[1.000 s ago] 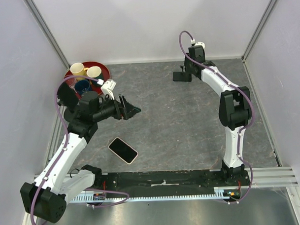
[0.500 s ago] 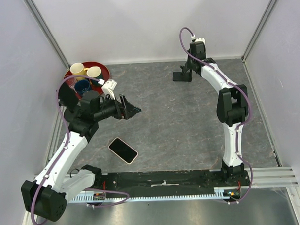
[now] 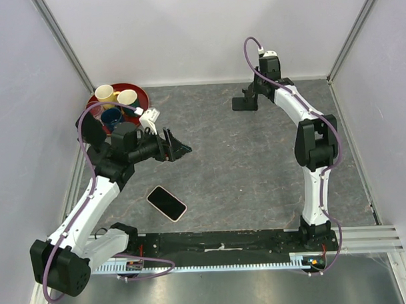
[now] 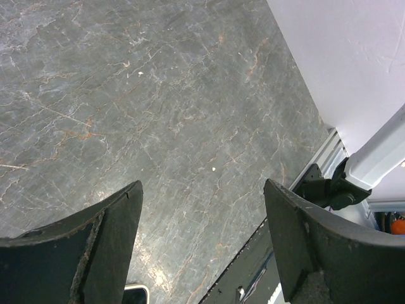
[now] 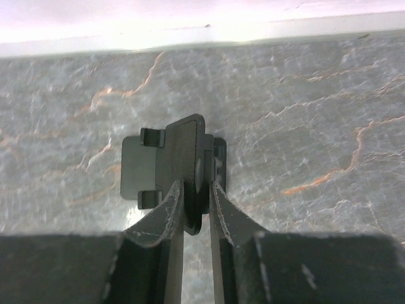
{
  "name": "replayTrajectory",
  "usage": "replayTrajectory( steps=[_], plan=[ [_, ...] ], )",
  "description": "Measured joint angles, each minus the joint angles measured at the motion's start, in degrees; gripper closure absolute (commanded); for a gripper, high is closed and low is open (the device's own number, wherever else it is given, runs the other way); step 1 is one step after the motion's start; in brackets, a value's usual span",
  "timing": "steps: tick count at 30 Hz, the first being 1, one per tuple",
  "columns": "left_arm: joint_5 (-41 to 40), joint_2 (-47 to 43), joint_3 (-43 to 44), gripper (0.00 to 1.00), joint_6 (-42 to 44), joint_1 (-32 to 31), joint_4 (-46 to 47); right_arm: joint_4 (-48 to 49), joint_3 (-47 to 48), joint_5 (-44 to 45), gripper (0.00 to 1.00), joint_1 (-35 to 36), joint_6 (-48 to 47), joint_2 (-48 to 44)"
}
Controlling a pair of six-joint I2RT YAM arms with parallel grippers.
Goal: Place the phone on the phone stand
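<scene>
The phone (image 3: 167, 202), dark screen in a pale case, lies flat on the table near the front left; one corner of it (image 4: 135, 292) peeks in at the bottom of the left wrist view. The black phone stand (image 3: 243, 103) sits at the back right. My right gripper (image 3: 252, 95) reaches down onto it. In the right wrist view the two fingers pinch the stand's upright plate (image 5: 190, 142) from both sides, with my right gripper (image 5: 197, 187) shut on it and the base (image 5: 136, 166) resting on the table. My left gripper (image 3: 179, 148) hovers open above the table, beyond the phone, with nothing in it (image 4: 202, 187).
A red tray (image 3: 145, 96) at the back left holds two pale cups (image 3: 105, 93) and a dark blue one (image 3: 111, 117). White walls enclose the table on three sides. A black rail (image 3: 219, 241) runs along the front edge.
My right gripper's jaws have closed onto the stand's upright plate, and the stand has shifted slightly left. The left arm has barely moved.
</scene>
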Motion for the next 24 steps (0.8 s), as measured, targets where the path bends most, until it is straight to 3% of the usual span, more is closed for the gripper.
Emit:
replayTrajectory(
  steps=[10, 16, 21, 23, 24],
  plan=[
    [0.5, 0.2, 0.0, 0.18, 0.0, 0.0, 0.0, -1.2, -14.3, -18.8, 1.0, 2.0, -7.7, -13.8],
    [1.5, 0.3, 0.0, 0.17, 0.0, 0.0, 0.4, -9.6, -16.9, -36.0, 1.0, 11.9, -20.7, -18.9],
    [2.7, 0.3, 0.0, 0.17, 0.0, 0.0, 0.9, -20.3, -18.1, -41.9, 1.0, 22.2, -29.5, -18.2],
    [2.8, 0.3, 0.0, 0.17, 0.0, 0.0, 0.9, -20.9, -20.5, -42.5, 0.97, 24.4, -29.9, -18.7],
    [2.8, 0.3, 0.0, 0.17, 0.0, 0.0, 1.0, -19.8, -23.0, -42.3, 0.8, 25.0, -29.0, -19.7]
  ],
)
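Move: The right hand already pinches the phone stand by its upright plate, the stand's middle about 6 cm below, 2 cm ahead and 2 cm to its left. The open mid-table spot lies about 30 cm back, 23 cm left and 11 cm below; the pale-rimmed phone lies some 45 cm back and 42 cm left. From the left hand, that spot is about 12 cm right, 4 cm ahead and 20 cm down. Sweep the right hand fast back and left, from the far side towards mid-table, about 30 cm back and 23 cm left, rising a few centimetres first and then sinking just below the starting height. Swing the wrist some 75 degrees counter-clockwise on the way. The fingers start pinched on the stand's plate and close fully about halfway, ending shut and free of the stand. ##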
